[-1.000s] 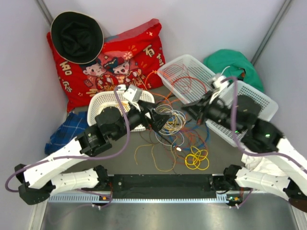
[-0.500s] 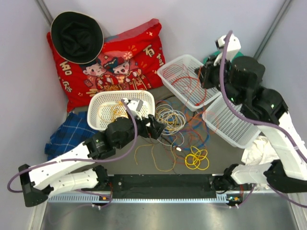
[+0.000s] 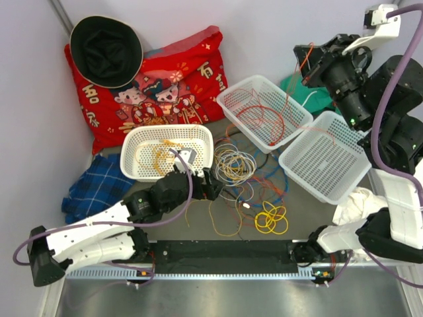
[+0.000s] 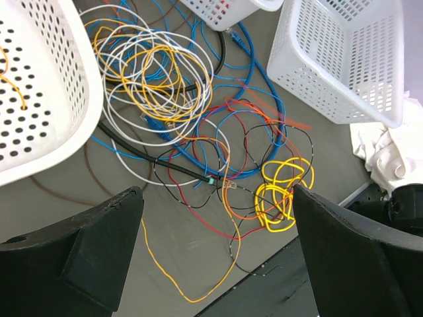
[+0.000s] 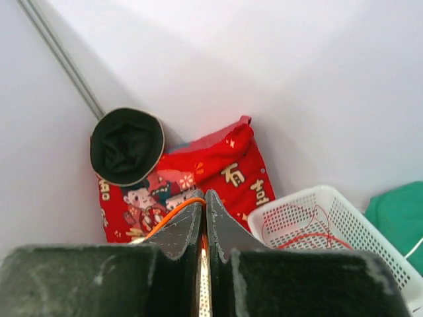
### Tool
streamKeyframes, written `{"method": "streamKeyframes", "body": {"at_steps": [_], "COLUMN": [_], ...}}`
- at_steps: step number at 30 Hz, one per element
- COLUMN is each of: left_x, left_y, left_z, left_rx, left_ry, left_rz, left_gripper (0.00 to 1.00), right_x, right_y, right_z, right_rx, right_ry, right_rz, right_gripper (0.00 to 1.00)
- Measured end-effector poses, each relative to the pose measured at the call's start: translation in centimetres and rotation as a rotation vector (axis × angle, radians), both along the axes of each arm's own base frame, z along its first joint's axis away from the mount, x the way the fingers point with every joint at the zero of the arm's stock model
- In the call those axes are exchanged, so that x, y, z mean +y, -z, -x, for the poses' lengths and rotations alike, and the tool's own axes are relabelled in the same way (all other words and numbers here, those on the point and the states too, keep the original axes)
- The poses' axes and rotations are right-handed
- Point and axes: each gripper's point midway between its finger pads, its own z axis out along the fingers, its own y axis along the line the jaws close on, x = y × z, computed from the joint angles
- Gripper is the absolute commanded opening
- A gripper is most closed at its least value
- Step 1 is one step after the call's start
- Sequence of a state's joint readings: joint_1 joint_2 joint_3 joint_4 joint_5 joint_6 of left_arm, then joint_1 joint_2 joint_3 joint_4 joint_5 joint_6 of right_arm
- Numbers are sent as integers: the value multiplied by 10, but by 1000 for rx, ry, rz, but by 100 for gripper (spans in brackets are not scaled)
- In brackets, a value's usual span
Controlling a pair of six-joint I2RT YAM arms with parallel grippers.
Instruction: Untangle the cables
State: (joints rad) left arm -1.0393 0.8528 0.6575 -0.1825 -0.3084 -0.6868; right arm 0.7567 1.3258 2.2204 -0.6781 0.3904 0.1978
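Note:
The cables lie in a tangled heap between the baskets: a grey-white and yellow coil, blue loops, red and black strands, and a bright yellow coil. A loose orange-yellow wire curls near the front. My left gripper hovers low at the heap's near left, open and empty, with its fingers spread wide over the red and black strands. My right gripper is raised high at the back right, shut on an orange cable that hangs down from it.
An oval white basket at the left holds yellow wires. A square basket behind the heap holds red wires, and another basket sits at the right. A red pillow, black hat, green cloth, blue cloth and white cloth line the edges.
My right arm has risen from the heap up and to the back right, pulling the orange cable with it. My left gripper has drawn back towards the near edge.

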Motion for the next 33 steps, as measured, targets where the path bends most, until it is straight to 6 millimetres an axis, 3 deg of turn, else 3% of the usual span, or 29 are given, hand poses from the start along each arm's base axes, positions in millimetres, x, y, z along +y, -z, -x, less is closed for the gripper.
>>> {"method": "streamKeyframes", "body": {"at_steps": [3, 7, 12, 18, 23, 27, 28, 29, 30, 33], "left_x": [-2, -4, -5, -1, 0, 0, 0, 0, 1, 1], "left_y": [-3, 0, 16, 41, 62, 67, 67, 67, 67, 68], "left_z": [-1, 1, 8, 19, 26, 26, 26, 25, 25, 23], "left_rx": [-4, 16, 68, 127, 181, 183, 179, 175, 171, 165], "left_ry": [0, 1, 13, 24, 33, 35, 36, 36, 35, 28], "left_rz": [14, 30, 34, 48, 41, 23, 19, 16, 14, 8], "left_gripper": [98, 98, 98, 98, 98, 98, 98, 98, 98, 98], "right_x": [-3, -13, -20, -28, -35, -34, -31, -29, -26, -17], "right_y": [-9, 1, 57, 127, 150, 174, 183, 193, 205, 242], "right_z": [-5, -36, -99, -155, -195, -232, -242, -251, -260, -280], "right_rx": [-22, 13, 154, 298, 324, 356, 369, 386, 406, 482], "right_ry": [24, 94, 173, 228, 253, 263, 261, 259, 257, 252], "right_rz": [-19, -32, -23, -13, -56, -66, -64, -59, -53, -30], "right_gripper": [0, 0, 0, 0, 0, 0, 7, 23, 50, 67]}}
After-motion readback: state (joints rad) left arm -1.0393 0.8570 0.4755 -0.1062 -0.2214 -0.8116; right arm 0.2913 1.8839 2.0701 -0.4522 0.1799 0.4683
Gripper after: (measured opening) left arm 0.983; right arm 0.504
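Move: The orange cable is already pinched high in the right hand; its place, the far white basket, lies about 30 cm straight ahead and 56 cm below. The near white basket is 10 cm ahead and 20 cm right of that hand, the green cloth 36 cm ahead and 22 cm right. From the open left hand, the cable tangle sits some 13 cm ahead, 9 cm right and 19 cm down; the yellow coil is 7 cm back and 22 cm right. The orange cable is carried by the right hand in one sweep forward, about 28 cm, and then increasingly down, some 24 cm, over to the far white basket, fingers tipping down nearly 30 degrees; only at the end do they open about halfway and let go. The left hand, open and empty, sinks roughly 7 cm beside the tangle, easing slightly back as its fingers tip down. ##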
